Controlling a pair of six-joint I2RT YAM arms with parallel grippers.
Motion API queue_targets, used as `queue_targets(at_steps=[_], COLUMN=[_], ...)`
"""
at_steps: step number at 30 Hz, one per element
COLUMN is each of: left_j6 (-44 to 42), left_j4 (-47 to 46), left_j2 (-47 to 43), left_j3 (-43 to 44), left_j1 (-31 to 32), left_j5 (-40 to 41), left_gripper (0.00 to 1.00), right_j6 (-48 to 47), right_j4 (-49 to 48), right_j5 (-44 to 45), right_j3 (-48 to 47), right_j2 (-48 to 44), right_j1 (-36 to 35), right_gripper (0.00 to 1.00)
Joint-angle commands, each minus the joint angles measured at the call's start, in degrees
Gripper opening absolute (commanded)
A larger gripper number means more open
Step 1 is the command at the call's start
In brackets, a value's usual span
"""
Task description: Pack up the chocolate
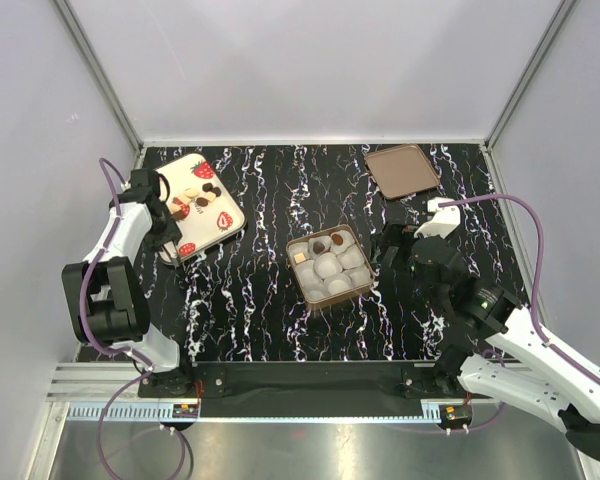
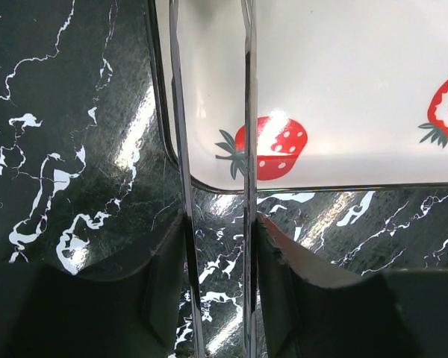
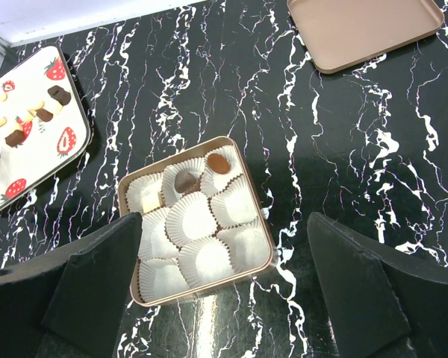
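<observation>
Several dark and cream chocolate pieces point(image 1: 202, 195) lie on the white strawberry-print tray point(image 1: 225, 222) at the far left; the right wrist view shows them too point(image 3: 41, 110). My left gripper point(image 1: 168, 245) reaches over that tray's near corner. Its two thin blades point(image 2: 248, 149) run parallel with a narrow gap; only table and tray point(image 2: 343, 89) show between them, and the tips are out of frame. The gold box point(image 1: 365, 283) of white paper cups holds three pieces: brown point(image 3: 220, 162), dark point(image 3: 184, 181), cream point(image 3: 151, 201). My right gripper point(image 3: 224, 220) hovers open beside the box, holding nothing.
The box's flat brown lid point(image 1: 402, 170) lies at the back right point(image 3: 362, 30). Black marbled tabletop point(image 1: 280, 200) separates tray and box. Grey enclosure walls stand close on the left, back and right.
</observation>
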State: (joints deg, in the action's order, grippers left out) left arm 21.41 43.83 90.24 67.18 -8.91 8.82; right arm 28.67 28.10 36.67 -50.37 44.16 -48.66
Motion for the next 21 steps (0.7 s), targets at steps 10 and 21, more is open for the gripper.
queue_targets(at_steps=[10, 21], left_j6=[-2.2, -1.5], left_j4=[3.6, 9.1], left_j2=[-5.6, -10.1], left_j3=[6.4, 13.1], left_j1=[0.7, 16.0], left_j5=[0.1, 2.8], left_gripper=[0.35, 0.33], right_j6=[0.2, 1.0], right_j4=[-1.2, 1.7], right_j5=[1.9, 3.5], right_j3=[-2.2, -3.6], right_j2=[0.7, 1.2], right_j1=[0.4, 0.3], right_gripper=[1.00, 1.00])
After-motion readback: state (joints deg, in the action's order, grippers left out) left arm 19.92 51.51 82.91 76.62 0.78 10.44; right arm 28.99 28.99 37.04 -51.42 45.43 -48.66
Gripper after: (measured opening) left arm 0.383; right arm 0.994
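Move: The brown chocolate in the near-left part of the tray lies right at the left hand's fingertips. Another dark chocolate lies about 3 cm ahead and 4 cm to the right of it, and a further one some 5 cm ahead and 9 cm right. The box stands roughly 36 cm to the right and 9 cm back. From the right hand, the chocolate being taken is about 48 cm left, 8 cm ahead and 17 cm below. The left hand pinches the chocolate slightly tighter, lifts about 8 cm, then swings right some 5 cm towards the box. ##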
